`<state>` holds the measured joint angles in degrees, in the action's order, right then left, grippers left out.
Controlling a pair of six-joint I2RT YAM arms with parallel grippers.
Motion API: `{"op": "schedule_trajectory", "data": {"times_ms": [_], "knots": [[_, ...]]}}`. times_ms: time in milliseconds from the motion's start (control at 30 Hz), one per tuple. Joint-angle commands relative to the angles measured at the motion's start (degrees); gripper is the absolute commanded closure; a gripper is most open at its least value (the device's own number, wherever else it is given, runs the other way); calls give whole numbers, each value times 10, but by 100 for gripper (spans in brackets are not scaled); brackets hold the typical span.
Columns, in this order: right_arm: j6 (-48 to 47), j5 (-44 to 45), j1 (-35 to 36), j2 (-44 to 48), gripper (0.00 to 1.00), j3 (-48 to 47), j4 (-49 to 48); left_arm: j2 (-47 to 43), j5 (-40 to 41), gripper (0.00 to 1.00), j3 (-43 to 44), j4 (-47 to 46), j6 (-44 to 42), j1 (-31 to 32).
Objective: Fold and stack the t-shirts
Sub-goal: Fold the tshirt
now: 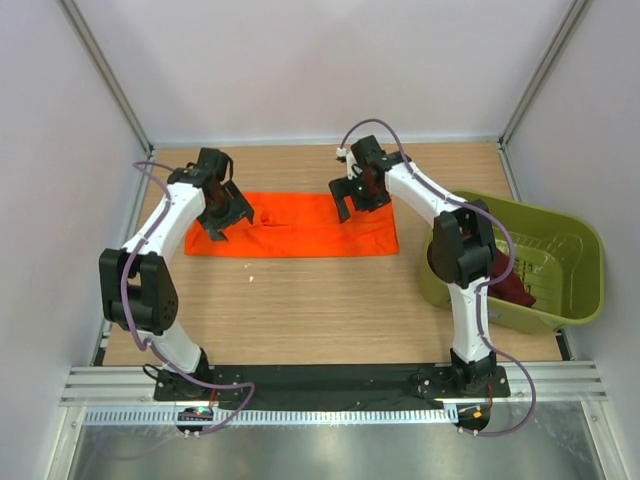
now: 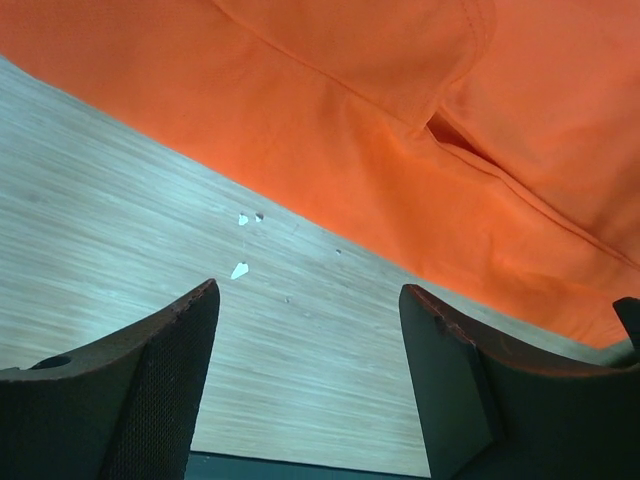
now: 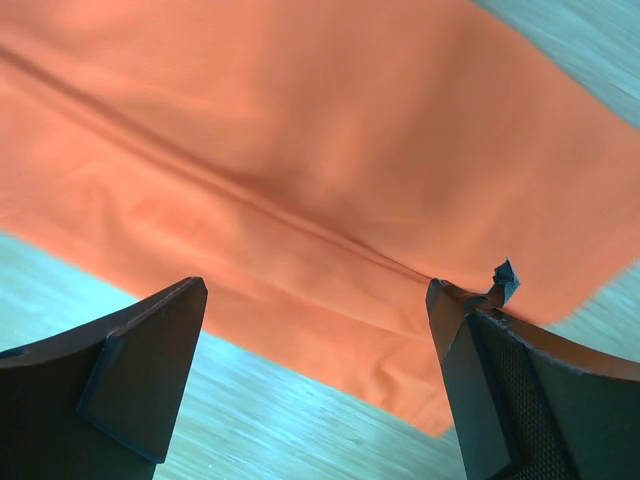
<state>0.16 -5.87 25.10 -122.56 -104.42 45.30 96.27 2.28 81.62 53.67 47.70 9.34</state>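
The bright orange t-shirt [image 1: 300,226] lies folded into a long flat strip on the wooden table. It also shows in the left wrist view [image 2: 420,130] and the right wrist view [image 3: 300,160]. My left gripper [image 1: 226,214] is open and empty above the shirt's left end [image 2: 310,300]. My right gripper [image 1: 353,198] is open and empty above the shirt's right part [image 3: 315,300]. The dark maroon t-shirt [image 1: 512,285] lies crumpled in the olive-green tub, partly hidden by the right arm.
The olive-green plastic tub [image 1: 570,270] stands at the right edge of the table. White walls and a metal frame close in the back and sides. Small white flecks [image 2: 240,270] lie on the wood near the shirt's front edge.
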Motion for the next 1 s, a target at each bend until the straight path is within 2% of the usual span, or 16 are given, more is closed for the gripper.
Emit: {"op": "schedule_trajectory", "data": {"times_ms": [0,100,267,433,533,800,967], "knots": [[-66,-95,18,5,0,7,-18,0,-14,26,19,23,10,-3],[-94,-72,28,-24,0,-11,-4,-20,-6,26,11,29,9,-3],[-109,20,44,-70,1,-47,-1,-91,-6,25,-43,21,8,-3],[-97,92,57,-81,2,-32,0,-116,16,25,-70,21,1,-3],[-81,96,58,-75,2,-6,3,-108,28,25,-62,21,-9,-5],[29,116,87,-22,4,99,22,-4,54,26,-6,15,-21,-13],[134,130,123,6,5,148,30,123,94,27,60,30,-28,-16]]}}
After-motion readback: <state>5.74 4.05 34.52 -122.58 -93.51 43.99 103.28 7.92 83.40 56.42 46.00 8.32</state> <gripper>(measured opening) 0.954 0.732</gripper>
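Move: The right hand hangs open some 6 cm over the right part of the folded t-shirt. The t-shirt's middle is about 14 cm to its left and 2 cm back, and its right end is about 10 cm to the right and 3 cm back. The green bin's middle is some 35 cm right and 11 cm back. From the left hand, about 11 cm up, the t-shirt's middle lies some 13 cm right and 1 cm ahead. The right hand comes down with open fingertips onto the t-shirt, shifting about 3 cm left as it sinks nearly 6 cm. Staying low and wide open, it then drags the cloth back towards the base by 5 or 6 cm. The empty left hand backs off and up about 4 cm, then swings forward again and down over the left part, still open. ##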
